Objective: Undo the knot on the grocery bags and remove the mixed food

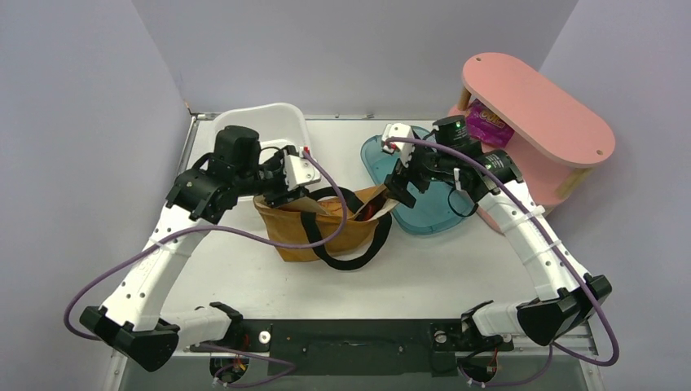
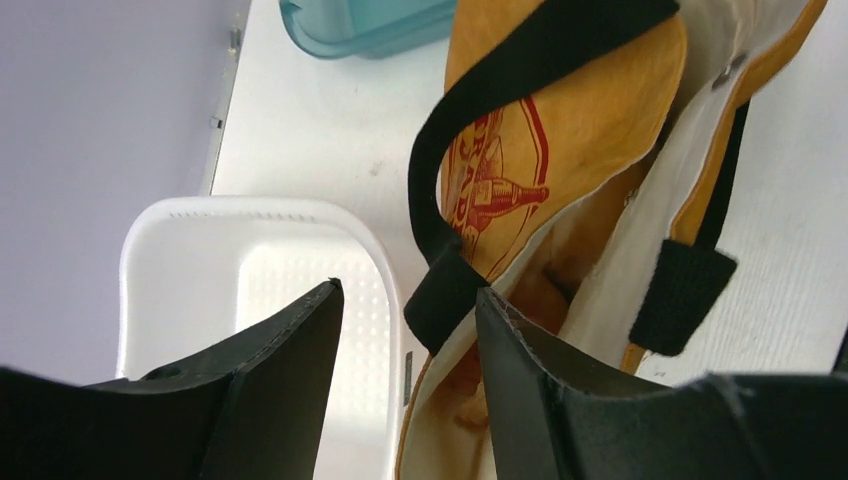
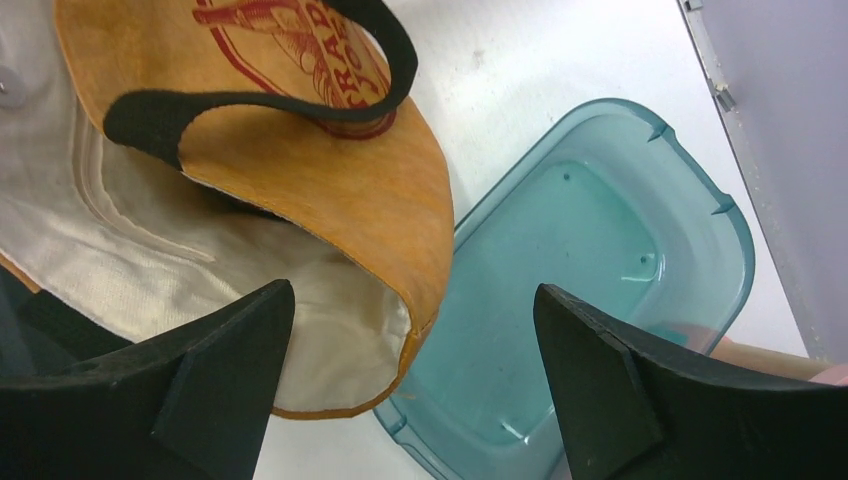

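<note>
The mustard-brown tote [image 1: 314, 232] lies in mid-table with its mouth gaping and its black straps [image 1: 350, 252] spilled forward. My left gripper [image 1: 289, 194] is at the tote's left rim. In the left wrist view it [image 2: 408, 288] stands open, astride the cream-lined rim [image 2: 430, 400] beside a strap end [image 2: 445, 300]. My right gripper [image 1: 399, 194] hovers at the tote's right corner. In the right wrist view it [image 3: 412, 288] is wide open, with the tote's corner [image 3: 400, 340] between its fingers, untouched. Something red [image 2: 560, 285] shows inside the mouth. The mixed food is hidden.
A teal tub [image 1: 432, 208] sits right of the tote, under my right gripper. Behind my left arm stands a white tub [image 1: 261, 122]. At the back right, a pink two-level stand [image 1: 538, 106] holds a purple packet [image 1: 487, 124]. Grey walls close in on three sides.
</note>
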Robot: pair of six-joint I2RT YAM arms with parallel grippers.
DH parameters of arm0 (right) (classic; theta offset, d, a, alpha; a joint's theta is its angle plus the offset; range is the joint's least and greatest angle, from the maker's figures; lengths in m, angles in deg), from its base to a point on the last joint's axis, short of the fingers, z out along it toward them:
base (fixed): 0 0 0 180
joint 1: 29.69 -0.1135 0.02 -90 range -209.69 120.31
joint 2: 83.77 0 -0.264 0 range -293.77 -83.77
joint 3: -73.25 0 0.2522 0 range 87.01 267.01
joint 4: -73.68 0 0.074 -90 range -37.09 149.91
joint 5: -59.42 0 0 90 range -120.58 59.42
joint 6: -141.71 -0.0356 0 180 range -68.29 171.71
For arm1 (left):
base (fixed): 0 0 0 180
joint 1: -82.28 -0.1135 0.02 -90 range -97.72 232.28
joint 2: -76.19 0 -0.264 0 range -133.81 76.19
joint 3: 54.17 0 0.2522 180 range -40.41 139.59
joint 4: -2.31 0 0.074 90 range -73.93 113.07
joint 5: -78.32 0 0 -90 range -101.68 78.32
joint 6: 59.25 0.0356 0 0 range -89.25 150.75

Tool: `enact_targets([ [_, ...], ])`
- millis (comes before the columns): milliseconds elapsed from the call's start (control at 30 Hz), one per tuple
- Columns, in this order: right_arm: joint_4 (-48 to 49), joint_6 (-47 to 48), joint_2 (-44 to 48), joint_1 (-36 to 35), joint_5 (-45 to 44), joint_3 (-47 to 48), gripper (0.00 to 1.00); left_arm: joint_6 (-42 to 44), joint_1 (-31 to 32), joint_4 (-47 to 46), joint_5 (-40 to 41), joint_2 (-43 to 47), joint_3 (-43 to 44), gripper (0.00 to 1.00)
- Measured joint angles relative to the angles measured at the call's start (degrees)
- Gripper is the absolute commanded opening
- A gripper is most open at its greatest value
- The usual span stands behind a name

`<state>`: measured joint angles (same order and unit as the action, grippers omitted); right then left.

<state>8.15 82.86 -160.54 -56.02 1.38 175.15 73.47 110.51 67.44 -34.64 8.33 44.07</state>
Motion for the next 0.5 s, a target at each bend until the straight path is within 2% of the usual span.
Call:
enact_targets([
  [267, -1.46, 5.09, 0.79, -2.27, -4.90, -4.72, 0.85, 12.28, 0.00, 4.07, 0.90, -2.40, -2.19, 0.47],
  [333, -1.66, 5.68, 1.44, -2.27, -6.01, -6.34, 0.85, 13.11, 0.09, 3.85, 0.90, -2.38, -3.52, 0.38],
  [367, -1.84, 5.81, 1.88, -2.27, -6.45, -7.13, 0.85, 13.20, 0.17, 3.69, 0.90, -2.36, -4.17, 0.24],
  [400, -1.99, 5.90, 2.38, -2.27, -6.82, -7.85, 0.85, 13.07, 0.24, 3.56, 0.92, -2.36, -4.66, 0.16],
  [433, -2.14, 5.99, 2.82, -2.27, -7.17, -8.31, 0.85, 12.35, 0.26, 3.32, 0.92, -2.36, -4.92, 0.02],
  [500, -2.29, 6.19, 3.58, -2.27, -7.56, -8.55, 0.85, 9.73, 0.37, 2.14, 0.57, -2.34, -5.11, 0.00],
])
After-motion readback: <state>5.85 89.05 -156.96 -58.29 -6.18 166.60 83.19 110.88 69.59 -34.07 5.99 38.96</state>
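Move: The left hand's fingers hang about 5 cm above the tan bag's far rim by the far handle's left foot, which lies roughly 1 cm ahead and 2 cm to the right. From there the near handle is some 11 cm back, 10 cm right and 8 cm lower, the white basket 15 cm ahead, 10 cm left and 18 cm lower. The bag's right corner lies about 2 cm back, 2 cm left and 5 cm below the right hand, the teal tray 9 cm ahead, 6 cm right and 18 cm lower. The left hand sinks about 5 cm almost straight down onto the bag's far rim, its half-open fingers passing either side of the cloth just under the handle's foot and then, at the bottom, closing nearly shut to pinch the rim. At the same time the right hand, fingers kept wide, drops about 5 cm while easing some 2 cm back and 2 cm right and rolling about 10 degrees, so that its fingers straddle the bag's right corner, the rear one dipping inside the mouth against the lining. ##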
